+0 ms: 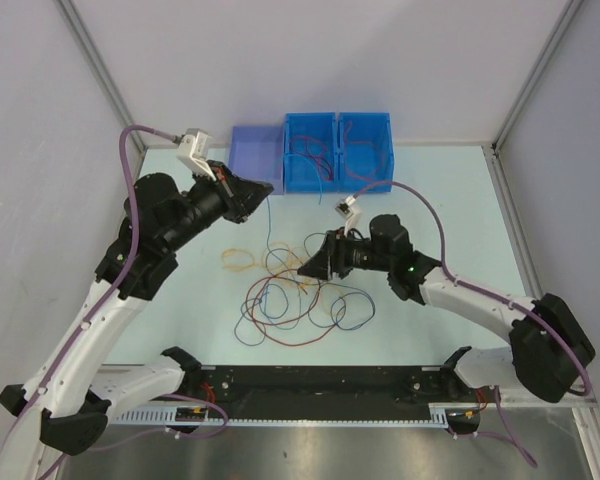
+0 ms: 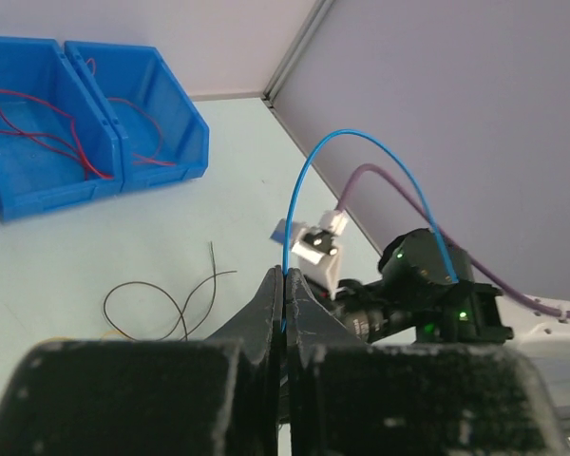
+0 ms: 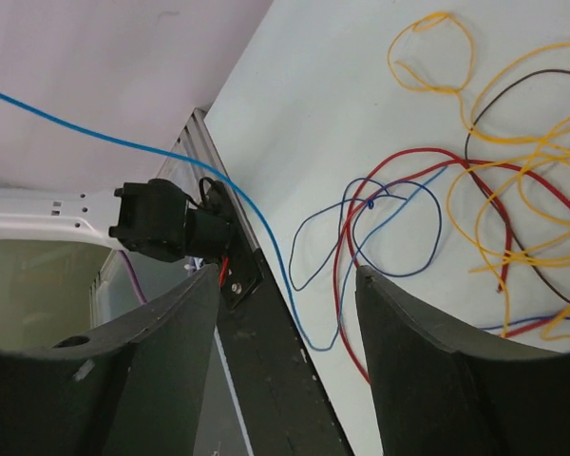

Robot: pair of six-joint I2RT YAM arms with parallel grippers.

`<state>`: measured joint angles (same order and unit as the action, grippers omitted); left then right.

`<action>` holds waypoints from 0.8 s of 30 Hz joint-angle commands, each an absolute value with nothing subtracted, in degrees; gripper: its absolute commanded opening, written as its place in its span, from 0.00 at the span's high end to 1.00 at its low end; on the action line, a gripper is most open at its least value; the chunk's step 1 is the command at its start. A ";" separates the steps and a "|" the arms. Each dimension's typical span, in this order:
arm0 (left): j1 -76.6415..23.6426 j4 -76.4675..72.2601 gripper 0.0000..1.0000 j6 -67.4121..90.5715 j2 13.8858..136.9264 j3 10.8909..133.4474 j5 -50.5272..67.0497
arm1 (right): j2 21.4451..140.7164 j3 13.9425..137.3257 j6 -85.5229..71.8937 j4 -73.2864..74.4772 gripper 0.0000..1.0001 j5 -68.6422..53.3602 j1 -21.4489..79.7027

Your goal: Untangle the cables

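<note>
The cables (image 1: 295, 295) lie in a loose tangle of red, yellow, blue and dark strands on the table's middle. My left gripper (image 1: 263, 190) hangs by the purple bin, shut on a light blue cable (image 2: 361, 136) that arcs up from its tips (image 2: 286, 275) and drops toward the tangle (image 1: 269, 215). Over the tangle's right side, my right gripper (image 1: 306, 265) stands open. In the right wrist view, its gap (image 3: 287, 275) frames the light blue cable (image 3: 266, 237) and a red one (image 3: 340, 285) on the table below, with nothing gripped. Yellow strands (image 3: 513, 190) lie further off.
Two joined blue bins (image 1: 338, 122) at the back hold red cables (image 2: 47, 123). A purple bin (image 1: 242, 165) stands to their left. A black cable (image 2: 161, 294) lies in the tangle on the table. A black rail (image 1: 320, 380) runs along the near edge.
</note>
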<state>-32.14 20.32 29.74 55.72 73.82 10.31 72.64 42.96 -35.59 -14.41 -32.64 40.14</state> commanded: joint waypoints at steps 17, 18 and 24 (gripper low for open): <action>-32.34 18.10 1.00 27.95 54.41 75.23 9.85 | 85.25 44.82 -41.22 -28.04 0.83 -28.21 47.64; -32.34 18.28 1.00 27.86 54.40 75.23 9.50 | 84.99 44.82 -41.31 -27.60 0.88 -28.13 47.55; -32.34 24.78 1.00 27.15 52.04 75.33 -2.09 | 80.87 50.17 -40.70 -20.59 1.00 -30.49 40.90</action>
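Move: The hanging length of blue cable, held up by the left hand, passes about 5 cm to the right hand's left, 1 cm back and 4 cm below. On the table some 20 cm below the right hand, the red cable's loops centre about 6 cm left and 6 back, the yellow cable 7 left and 5 ahead. From the left hand, that blue stretch hangs about 25 cm below, 5 back and 2 right. Leftward and down together, the open right hand travels about 5 cm to the left and 4 cm down onto the hanging blue cable, then all but stops while its fingers shut and pinch the cable between their tips. The left hand stays up high with its fingers closed, still holding the same cable above. ##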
